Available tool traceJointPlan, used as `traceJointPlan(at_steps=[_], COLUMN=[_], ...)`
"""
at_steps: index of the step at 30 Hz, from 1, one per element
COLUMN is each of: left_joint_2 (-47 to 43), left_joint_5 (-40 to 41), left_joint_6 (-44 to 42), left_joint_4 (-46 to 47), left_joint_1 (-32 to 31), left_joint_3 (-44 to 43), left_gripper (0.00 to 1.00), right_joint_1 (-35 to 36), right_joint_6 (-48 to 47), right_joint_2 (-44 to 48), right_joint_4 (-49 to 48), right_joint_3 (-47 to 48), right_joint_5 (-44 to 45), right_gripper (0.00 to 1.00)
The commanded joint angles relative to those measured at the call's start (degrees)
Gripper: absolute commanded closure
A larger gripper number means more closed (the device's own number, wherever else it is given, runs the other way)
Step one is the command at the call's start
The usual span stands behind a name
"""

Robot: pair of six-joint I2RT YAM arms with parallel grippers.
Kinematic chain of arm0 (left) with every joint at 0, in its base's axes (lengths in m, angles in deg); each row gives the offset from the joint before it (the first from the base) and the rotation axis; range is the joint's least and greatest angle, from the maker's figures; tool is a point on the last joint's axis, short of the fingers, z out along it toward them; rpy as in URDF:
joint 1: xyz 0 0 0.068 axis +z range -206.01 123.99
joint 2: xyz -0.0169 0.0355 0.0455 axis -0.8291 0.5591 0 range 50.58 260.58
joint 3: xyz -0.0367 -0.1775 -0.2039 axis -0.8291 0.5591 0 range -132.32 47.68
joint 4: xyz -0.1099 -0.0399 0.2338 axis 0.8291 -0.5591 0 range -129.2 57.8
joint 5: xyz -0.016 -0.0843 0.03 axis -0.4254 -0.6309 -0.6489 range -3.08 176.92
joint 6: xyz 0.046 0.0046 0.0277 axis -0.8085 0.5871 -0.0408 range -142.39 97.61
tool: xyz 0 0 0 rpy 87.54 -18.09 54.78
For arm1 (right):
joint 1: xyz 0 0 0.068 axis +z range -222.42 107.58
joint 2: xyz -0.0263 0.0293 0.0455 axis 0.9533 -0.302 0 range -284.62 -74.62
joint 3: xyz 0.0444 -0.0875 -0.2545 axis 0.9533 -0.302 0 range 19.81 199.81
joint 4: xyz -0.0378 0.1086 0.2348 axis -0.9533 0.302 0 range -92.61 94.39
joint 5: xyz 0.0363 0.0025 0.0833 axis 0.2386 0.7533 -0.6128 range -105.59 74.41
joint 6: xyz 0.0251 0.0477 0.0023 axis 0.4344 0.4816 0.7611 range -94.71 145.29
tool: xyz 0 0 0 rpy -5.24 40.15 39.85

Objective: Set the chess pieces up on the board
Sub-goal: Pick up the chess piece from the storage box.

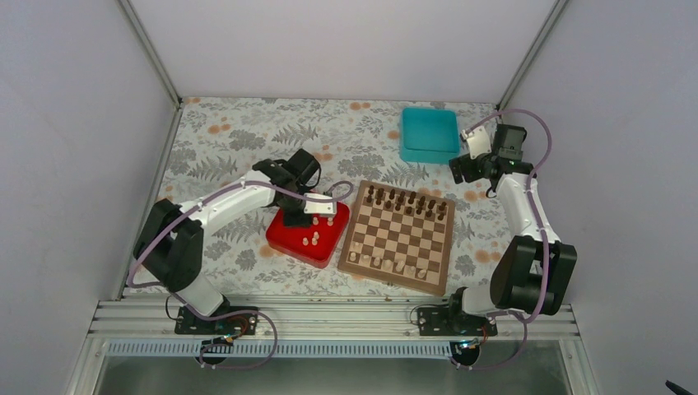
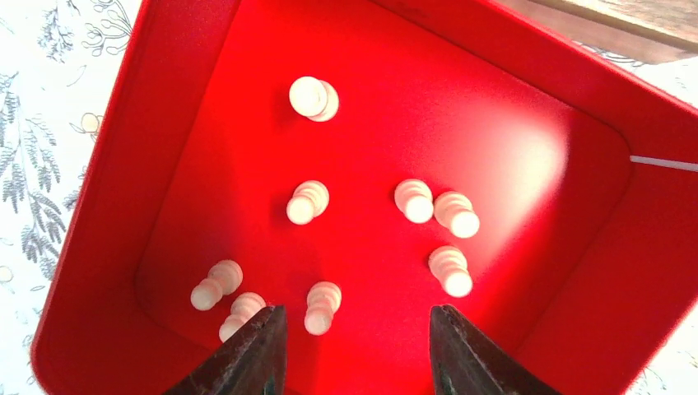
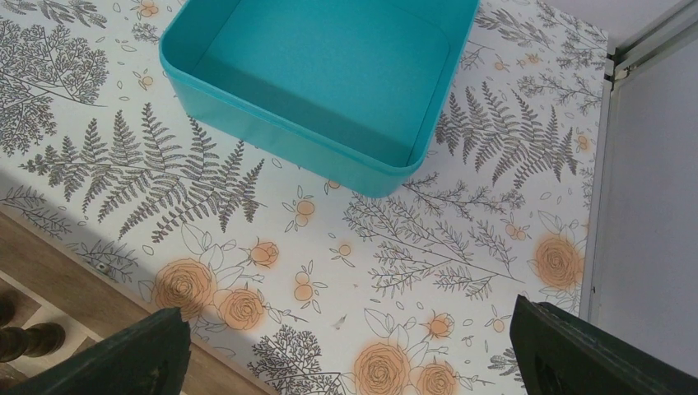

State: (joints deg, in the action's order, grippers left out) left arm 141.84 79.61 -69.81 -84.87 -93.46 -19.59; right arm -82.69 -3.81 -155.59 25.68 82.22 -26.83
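Several cream chess pieces (image 2: pixel 307 202) stand scattered in a red tray (image 2: pixel 123 189) left of the board (image 1: pixel 354 234). My left gripper (image 2: pixel 355 311) hangs open over the tray's far side. One cream piece (image 2: pixel 321 306) stands just ahead of the tips, close to the left finger (image 2: pixel 255 346) and not pinched. More cream pieces (image 1: pixel 387 263) line the board's near row, and dark pieces (image 1: pixel 407 200) fill its far rows. My right gripper (image 3: pixel 346 309) is wide open and empty above the tablecloth, between the board's far right corner (image 3: pixel 49 280) and the teal box.
An empty teal box (image 3: pixel 329 66) sits at the back right on the floral tablecloth. The red tray (image 1: pixel 288 239) almost touches the board's left edge. White walls with metal posts enclose the table on three sides.
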Motion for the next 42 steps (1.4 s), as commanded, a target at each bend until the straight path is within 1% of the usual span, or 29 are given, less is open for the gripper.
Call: traceJointPlan(at_steps=[1, 4, 9, 13, 17, 22, 30, 36, 42], left_joint_2=[3.01, 4.66, 6.11, 6.98, 9.36, 11.65, 13.44, 13.91, 16.3], left_joint_5=[-3.12, -1.12, -0.01, -2.35, -7.37, -10.4, -11.02, -9.74, -9.64], left_joint_6=[-0.91, -1.09, -1.93, -2.24, -2.15, -2.37, -2.52, -1.33, -1.27], left_joint_4=[3.59, 6.04, 8.8, 9.51, 7.86, 7.37, 6.92, 9.19, 9.02], left_joint_1=[0.67, 1.41, 4.23, 4.93, 4.53, 3.85, 1.89, 0.11, -0.79], left_joint_3=[-0.31, 0.73, 1.03, -0.88, -5.24, -7.6, -6.22, -5.96, -6.96], left_gripper=[0.56, 0.56, 0.56, 0.56, 0.55, 0.55, 0.59, 0.57, 0.58], right_joint_1=[-0.42, -0.41, -0.42, -0.42, -0.32, -0.36, -0.37, -0.31, -0.37], right_joint_6=[-0.82, -0.8, -1.01, -1.13, -1.09, -1.13, -1.3, -1.24, -1.53], right_joint_2=[-0.66, -0.93, -1.02, -1.18, -1.1, -0.87, -1.02, -0.98, -0.6], right_joint_4=[-0.44, -0.56, -0.66, -0.57, -0.48, -0.27, -0.35, -0.39, -0.6], right_joint_3=[-0.14, -0.23, -0.34, -0.45, -0.32, -0.49, -0.71, -0.8, -1.31], right_joint_5=[-0.73, -0.71, -0.59, -0.78, -0.83, -0.78, -0.88, -0.85, -0.53], right_gripper=[0.0, 0.0, 0.0, 0.0, 0.0, 0.0, 0.0, 0.0, 0.0])
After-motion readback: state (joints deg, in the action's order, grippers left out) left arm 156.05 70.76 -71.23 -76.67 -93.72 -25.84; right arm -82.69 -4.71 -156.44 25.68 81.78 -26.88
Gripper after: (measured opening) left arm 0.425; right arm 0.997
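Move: The white piece nearest the box's far right corner lies about 6 cm to the left hand's right, 2 cm ahead and 8 cm below. A second white piece stands 4 cm left of it, level with it. A close pair is about 5 cm nearer the base and 4 cm left of that target piece, and the chessboard's middle some 18 cm right of it. From the right hand the target piece lies about 36 cm left, 12 cm back and 16 cm below. Touching nothing yet, the left hand heads for the white piece by the red box's far right corner. It sinks while swinging out forward about 5 cm, then slides right some 5.5 cm, easing back and down again; the fingers tilt slightly more to the right and stay part-open, ending just above the piece. ##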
